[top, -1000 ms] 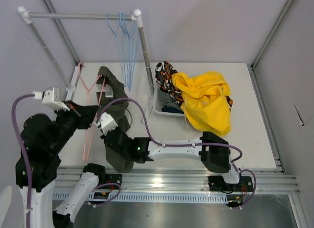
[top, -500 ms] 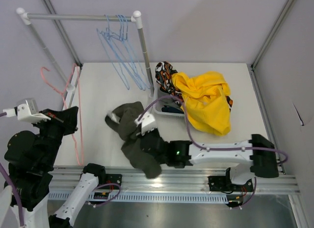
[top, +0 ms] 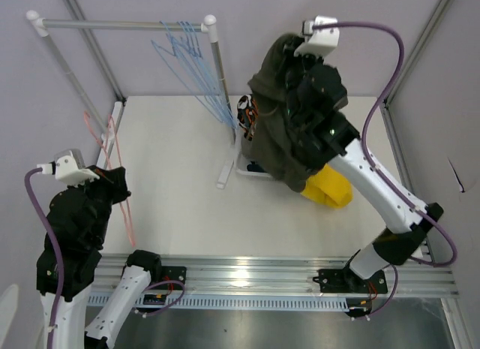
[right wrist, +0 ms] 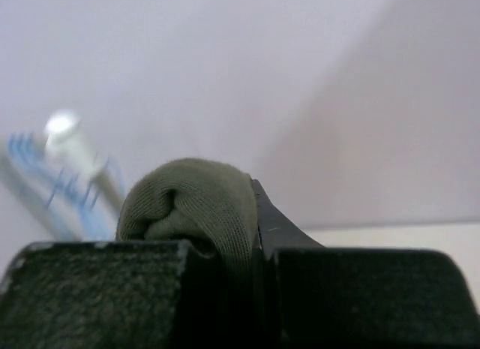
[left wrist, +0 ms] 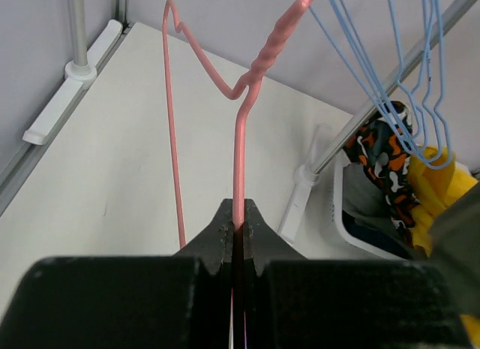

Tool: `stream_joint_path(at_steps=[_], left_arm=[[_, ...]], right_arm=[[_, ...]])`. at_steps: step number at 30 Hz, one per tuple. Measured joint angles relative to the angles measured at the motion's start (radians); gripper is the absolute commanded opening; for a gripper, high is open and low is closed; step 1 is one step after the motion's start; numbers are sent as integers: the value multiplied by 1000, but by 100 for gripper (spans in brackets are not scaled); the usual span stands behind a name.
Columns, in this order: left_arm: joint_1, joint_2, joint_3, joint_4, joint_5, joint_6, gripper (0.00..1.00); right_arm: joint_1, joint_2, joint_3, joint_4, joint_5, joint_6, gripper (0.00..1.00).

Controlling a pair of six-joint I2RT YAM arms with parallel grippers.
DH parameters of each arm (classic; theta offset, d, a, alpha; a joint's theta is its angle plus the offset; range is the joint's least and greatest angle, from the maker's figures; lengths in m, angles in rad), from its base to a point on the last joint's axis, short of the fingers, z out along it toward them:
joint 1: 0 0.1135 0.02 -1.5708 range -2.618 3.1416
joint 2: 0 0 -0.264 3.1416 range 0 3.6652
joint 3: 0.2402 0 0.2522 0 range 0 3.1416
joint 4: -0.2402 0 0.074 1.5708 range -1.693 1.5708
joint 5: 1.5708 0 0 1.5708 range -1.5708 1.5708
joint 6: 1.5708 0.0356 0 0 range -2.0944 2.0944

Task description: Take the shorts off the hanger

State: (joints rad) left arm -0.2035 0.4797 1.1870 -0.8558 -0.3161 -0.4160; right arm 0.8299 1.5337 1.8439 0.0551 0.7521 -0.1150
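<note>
The olive green shorts [top: 274,131] hang in the air over the white basket [top: 241,167], bunched in my right gripper [top: 289,64], which is raised high and shut on them. The right wrist view shows a fold of that olive cloth [right wrist: 196,203] pinched in the right gripper [right wrist: 251,236]. Yellow shorts [top: 330,185] and orange-black-white patterned shorts [top: 251,112] lie in the basket, partly hidden behind the olive pair. My left gripper [top: 116,185] at the left edge is shut on a bare pink hanger [top: 127,214]; its wire [left wrist: 244,124] runs up from the left gripper [left wrist: 238,225].
Several blue wire hangers [top: 191,56] hang on the white rail [top: 112,24] at the back, slanted toward its right post [top: 223,94]. The rack's foot [top: 225,172] stands beside the basket. Frame posts and walls enclose the table at the left, back and right.
My right arm has swung up and back to the right, carrying the olive shorts from the table's front to above the basket. The left arm lowered the pink hanger slightly. The blue hangers swung.
</note>
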Motion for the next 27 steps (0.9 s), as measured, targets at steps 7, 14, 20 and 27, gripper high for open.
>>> stream_joint_path(at_steps=[7, 14, 20, 27], left_arm=[[0, 9, -48, 28, -40, 33, 0], [0, 18, -60, 59, -65, 51, 0], [0, 63, -59, 95, -65, 51, 0], [0, 156, -11, 130, -77, 53, 0]], right_arm=[[-158, 279, 397, 18, -61, -104, 0], [-275, 185, 72, 90, -84, -36, 0], [-280, -4, -419, 155, -106, 95, 0], [-262, -240, -817, 193, -129, 274, 0]])
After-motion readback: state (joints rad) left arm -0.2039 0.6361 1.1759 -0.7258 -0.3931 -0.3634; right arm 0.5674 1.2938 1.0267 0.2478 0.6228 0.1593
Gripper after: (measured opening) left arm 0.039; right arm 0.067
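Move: The right hand holds the olive shorts high; the clothes pile in the basket is about 7 cm ahead, 4 cm right and 43 cm below. The yellow shorts lie some 4 cm ahead and 8 cm right, the camo shorts roughly 10 cm ahead and 12 cm left, both 42 cm down. From the left hand, gripping the pink hanger, the rack bar is 28 cm ahead, 5 right, 15 above; the pile 30 ahead, 44 right, 28 below. Forward and slightly up first, the right hand swings the held olive shorts out about 10 cm, then brings them back towards itself while dropping steeply, over 25 cm, onto the basket pile, drifting right and tipping its fingers down some 20 degrees from the top of the arc, grip kept. Meanwhile the left hand eases about 5 cm forward towards the rack, still pinching the pink hanger. ##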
